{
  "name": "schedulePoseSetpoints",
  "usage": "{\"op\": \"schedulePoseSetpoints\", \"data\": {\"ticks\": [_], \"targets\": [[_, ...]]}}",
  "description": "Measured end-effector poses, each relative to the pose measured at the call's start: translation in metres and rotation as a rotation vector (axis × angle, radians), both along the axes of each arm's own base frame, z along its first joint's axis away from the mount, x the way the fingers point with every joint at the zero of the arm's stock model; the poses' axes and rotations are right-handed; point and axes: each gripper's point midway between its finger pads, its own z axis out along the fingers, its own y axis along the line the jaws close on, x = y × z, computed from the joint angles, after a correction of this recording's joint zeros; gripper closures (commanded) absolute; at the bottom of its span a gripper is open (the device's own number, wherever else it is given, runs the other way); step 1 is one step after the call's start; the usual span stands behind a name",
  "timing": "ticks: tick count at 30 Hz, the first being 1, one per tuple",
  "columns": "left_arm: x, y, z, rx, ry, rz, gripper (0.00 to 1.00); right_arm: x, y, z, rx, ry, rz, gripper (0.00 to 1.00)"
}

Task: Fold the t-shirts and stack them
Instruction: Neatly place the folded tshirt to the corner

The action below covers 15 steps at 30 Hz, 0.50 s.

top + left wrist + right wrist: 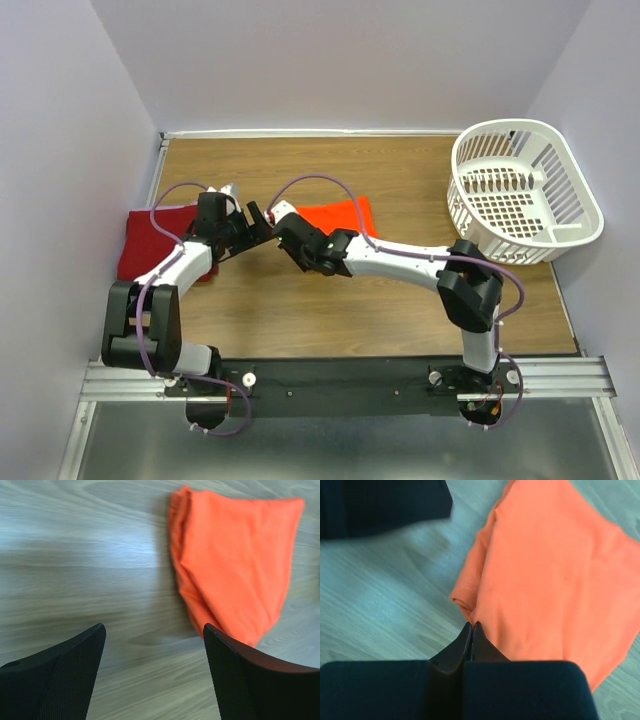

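Note:
The bright orange-red t-shirt (pixel 340 215) lies folded on the wooden table (pixel 400 310), slightly left of the middle. The dark crimson t-shirt (pixel 150 240) lies folded at the table's left edge, partly under the left arm. My right gripper (pixel 472 625) is shut, its tips pinching the near left edge of the orange-red t-shirt (pixel 555 580). My left gripper (pixel 154 627) hangs open over bare wood just left of the orange-red t-shirt (pixel 235 555), nothing between its fingers. In the top view the two grippers meet tip to tip, left gripper (pixel 258 216) against right gripper (pixel 280 213).
A white lattice laundry basket (pixel 525 190) stands at the table's back right corner. Pale walls close in the left, back and right sides. The left gripper's black body (pixel 380 505) shows at the upper left of the right wrist view.

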Motion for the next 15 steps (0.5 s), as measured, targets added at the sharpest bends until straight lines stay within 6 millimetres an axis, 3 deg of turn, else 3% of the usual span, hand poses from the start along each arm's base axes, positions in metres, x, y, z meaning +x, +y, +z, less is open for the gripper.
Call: {"op": "schedulePoseSetpoints", "data": {"ticks": [3,7,15], "targets": [[0.002,-0.022,0.005,-0.062,-0.01,-0.015,0.13,0.006,-0.001,0.008,0.054,0.002,-0.016,1.0],[0.001,-0.045,0.004,-0.133,0.002,-0.017,0.13,0.002,-0.001,0.0,0.073,0.03,-0.013,1.0],[-0.004,-0.084,-0.026,-0.218,0.106,-0.033,0.12,-0.003,0.001,-0.008,0.091,0.056,-0.006,1.0]]}}
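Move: The orange t-shirt's raised near-left corner, still pinched in the shut right fingers, lies about 9 cm to the left gripper's right and 5 cm back, at nearly the same height. The shirt's middle is some 17 cm right of the left gripper, 1 cm farther out and 6 cm lower; from the right gripper, it is 6 cm ahead, 8 cm right and 7 cm down. The red t-shirt lies 20 cm left of the left gripper and 1 cm back, 6 cm below. Bring the left gripper about 8 cm to the right, towards the t-shirt's lifted left edge just beyond the right fingers, keeping it wide open. Travel nearly level at first, then sink some 3 cm while tipping the fingertips about 10 degrees farther right, so the edge comes in between them. Hold the corner up with the right gripper shut and almost still. ##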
